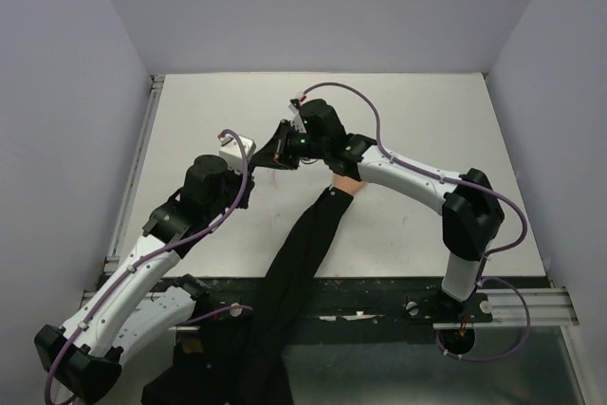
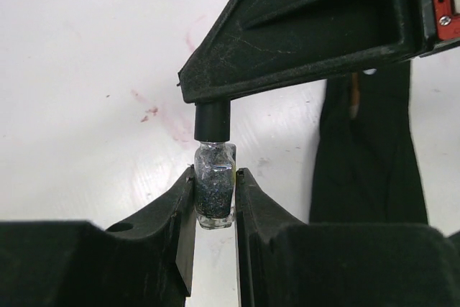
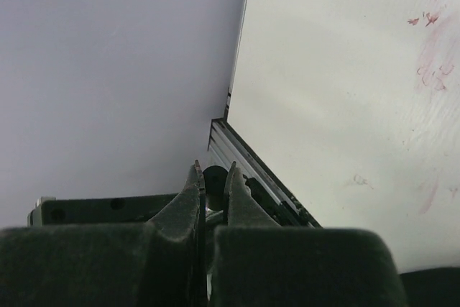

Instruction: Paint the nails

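My left gripper (image 2: 214, 180) is shut on a small glass bottle (image 2: 215, 193) of dark glittery polish and holds it upright. My right gripper (image 3: 213, 171) is shut on the bottle's black cap (image 2: 213, 121), which sits on the bottle neck; the cap also shows in the right wrist view (image 3: 215, 180). In the top view both grippers, left (image 1: 252, 166) and right (image 1: 272, 159), meet left of the table's middle. The pale peach fake hand (image 1: 347, 183) lies under my right arm, with its black sleeve (image 1: 303, 253) running to the near edge. The nails are hidden.
Reddish paint smears (image 2: 154, 113) mark the white table (image 1: 417, 120) beside the bottle. The sleeve (image 2: 366, 156) lies just right of my left gripper. A metal rail (image 1: 142, 149) runs along the table's left edge by the grey wall.
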You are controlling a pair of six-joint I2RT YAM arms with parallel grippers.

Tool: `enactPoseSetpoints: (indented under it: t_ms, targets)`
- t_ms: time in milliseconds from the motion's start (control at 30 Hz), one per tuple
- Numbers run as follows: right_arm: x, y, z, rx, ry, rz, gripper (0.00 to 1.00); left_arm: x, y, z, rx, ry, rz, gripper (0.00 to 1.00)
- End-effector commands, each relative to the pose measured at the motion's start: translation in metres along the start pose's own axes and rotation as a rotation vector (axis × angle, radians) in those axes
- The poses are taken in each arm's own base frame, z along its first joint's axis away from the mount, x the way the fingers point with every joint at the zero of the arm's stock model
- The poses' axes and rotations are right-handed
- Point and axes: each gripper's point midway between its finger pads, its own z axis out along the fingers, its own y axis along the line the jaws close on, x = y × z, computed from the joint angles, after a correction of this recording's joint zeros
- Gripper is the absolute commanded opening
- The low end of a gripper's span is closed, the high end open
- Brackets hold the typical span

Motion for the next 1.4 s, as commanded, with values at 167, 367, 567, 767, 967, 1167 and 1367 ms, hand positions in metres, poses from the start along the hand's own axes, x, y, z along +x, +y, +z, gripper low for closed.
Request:
enactPoseSetpoints:
  t_ms: [167,367,567,767,967,1167,1367]
  targets:
    - [0.052,-0.031,0.053,0.078,0.120,0.174,0.01,-0.054,0.019,0.009,-0.163,-0.166,0.038,0.00]
    - [0.045,-0.026,0.054,0.077,0.083,0.149,0.03,-0.048,0.006,0.012,-0.090,-0.145,0.029,0.00]
    - [0.031,-0.016,0.037,0.094,0.014,0.067,0.28,-0.040,0.004,0.015,-0.080,-0.108,0.033,0.00]
    - [0.008,-0.003,0.010,0.088,-0.100,0.030,0.56,-0.041,-0.008,0.011,-0.005,-0.131,0.035,0.00]
    - [-0.029,0.000,-0.037,0.083,-0.246,0.003,0.66,-0.042,-0.018,0.008,0.055,-0.138,0.037,0.00]
    - [-0.054,0.018,-0.093,0.064,-0.396,-0.120,0.79,-0.043,-0.039,0.000,0.189,-0.135,0.002,0.00]
    - [-0.054,0.048,-0.137,-0.003,-0.415,-0.406,0.77,-0.054,-0.085,-0.035,0.500,-0.141,-0.030,0.00]
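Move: The left fingers still hold the glass of the capped nail polish bottle, and the right fingers still pinch the top of its black cap. The cap is about 4 cm above the left hand and 1 cm ahead and to the right of it; from the right hand the bottle's glass is some 4 cm below, 2 cm back and 1 cm left. The mannequin hand lies roughly 15 cm ahead of the left hand, 29 cm to its right and 18 cm lower. Both hands carry the capped bottle together some 3 cm left and down and pause there; then the right fingers open wide and let go of the cap, and the right hand draws off about 12 cm to the right while climbing as far, its wrist turning some 25 degrees. The left hand keeps its grip on the glass throughout, waits until the right fingers are well open, and then swings the bottle back to the right and up by about 6 cm each way, turning clockwise. ##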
